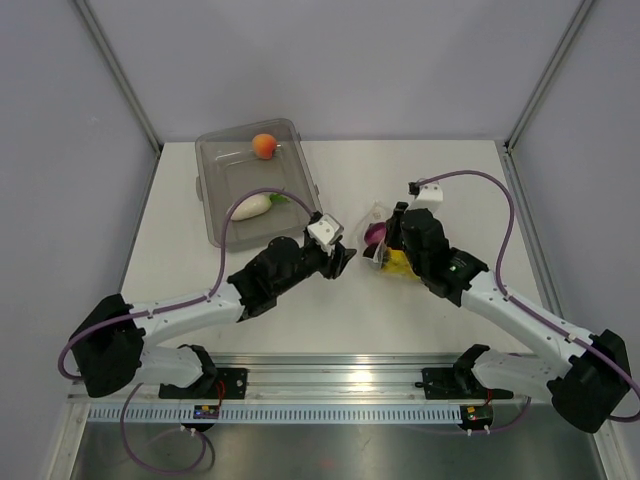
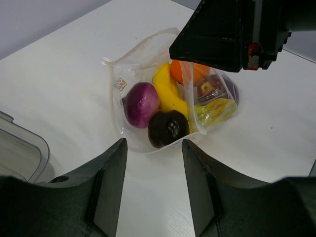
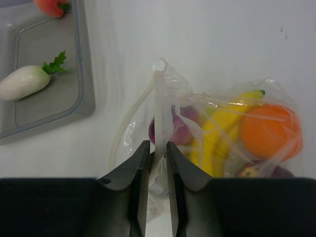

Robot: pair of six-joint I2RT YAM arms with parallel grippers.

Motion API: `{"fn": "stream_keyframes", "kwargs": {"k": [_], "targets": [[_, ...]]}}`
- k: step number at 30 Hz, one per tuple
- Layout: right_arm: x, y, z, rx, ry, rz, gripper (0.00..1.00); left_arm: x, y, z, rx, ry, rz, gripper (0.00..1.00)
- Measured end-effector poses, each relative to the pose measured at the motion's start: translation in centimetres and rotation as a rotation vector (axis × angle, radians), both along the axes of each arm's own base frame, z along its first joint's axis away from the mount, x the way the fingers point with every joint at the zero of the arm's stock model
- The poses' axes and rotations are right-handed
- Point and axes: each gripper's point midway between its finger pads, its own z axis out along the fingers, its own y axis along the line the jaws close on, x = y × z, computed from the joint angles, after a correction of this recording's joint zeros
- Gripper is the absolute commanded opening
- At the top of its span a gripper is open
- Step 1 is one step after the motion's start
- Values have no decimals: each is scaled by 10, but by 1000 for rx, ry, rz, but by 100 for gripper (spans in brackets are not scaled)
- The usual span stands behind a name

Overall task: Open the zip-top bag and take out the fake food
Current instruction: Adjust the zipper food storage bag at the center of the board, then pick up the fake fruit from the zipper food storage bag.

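Note:
The zip-top bag (image 1: 378, 240) lies on the white table between my two grippers, its mouth gaping. Inside it are fake food pieces: a purple round piece (image 2: 141, 103), a yellow banana (image 2: 168, 91), a dark round piece (image 2: 168, 128) and an orange (image 3: 269, 131). My right gripper (image 3: 158, 145) stands over the bag, its jaws a narrow gap apart around an upright strip of the bag's rim film (image 3: 160, 98). My left gripper (image 2: 154, 143) is open and empty, high above the table just short of the bag's near edge.
A rigid clear-grey tub (image 1: 215, 200) stands at the back left, holding a white radish (image 1: 252, 207) and a peach (image 1: 264, 146). Grey walls enclose the table. The right arm's black body (image 2: 232, 29) hangs above the bag.

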Motion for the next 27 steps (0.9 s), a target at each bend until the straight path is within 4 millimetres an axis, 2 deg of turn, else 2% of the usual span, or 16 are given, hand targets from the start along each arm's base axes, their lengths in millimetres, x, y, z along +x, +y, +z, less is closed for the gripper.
{"fn": "stream_keyframes", "kwargs": {"k": [2,6,9,11,14,17,20,27], "targets": [[0,3,4,10,-12,17,34,3,-4,-6,6,-4,-4,51],[-5,1,12,33,-43,28,45,7,-10,-32,56,28,-6,51],[-9,-4,20,51,-70,23,45,11,-14,-52,96,56,-3,51],[-12,-9,23,62,-89,10,47,14,-13,-56,104,64,5,51],[-16,-21,26,72,-111,-33,49,23,-8,-51,76,61,27,50],[-16,-30,28,80,-126,-85,58,37,-2,-42,22,61,51,50],[-15,-39,27,86,-126,-145,61,48,-1,-40,-14,77,58,50],[-14,-58,18,95,-105,-275,67,58,-22,-42,-60,147,-6,50]]}}
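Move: The zip-top bag, lying mouth-left, has its middle about 9 cm right of the left gripper, 5 cm ahead and 9 cm lower; the purple vegetable in its mouth is some 6 cm right and 7 cm ahead. The food container's middle is roughly 18 cm ahead and 22 cm left of that gripper. From the right gripper, whose part-open fingers straddle the bag's rim, the bag's middle is about 4 cm ahead, 2 cm right and 9 cm lower. Spread the right fingers wide to come free of the rim, lifting about 2.5 cm and drawing slightly back, then swing right some 6 cm while turning clockwise about 15 degrees. Meanwhile dip the half-open left gripper, then bring it forward about 6 cm, rising a little and easing right at the end, towards the bag's mouth. ##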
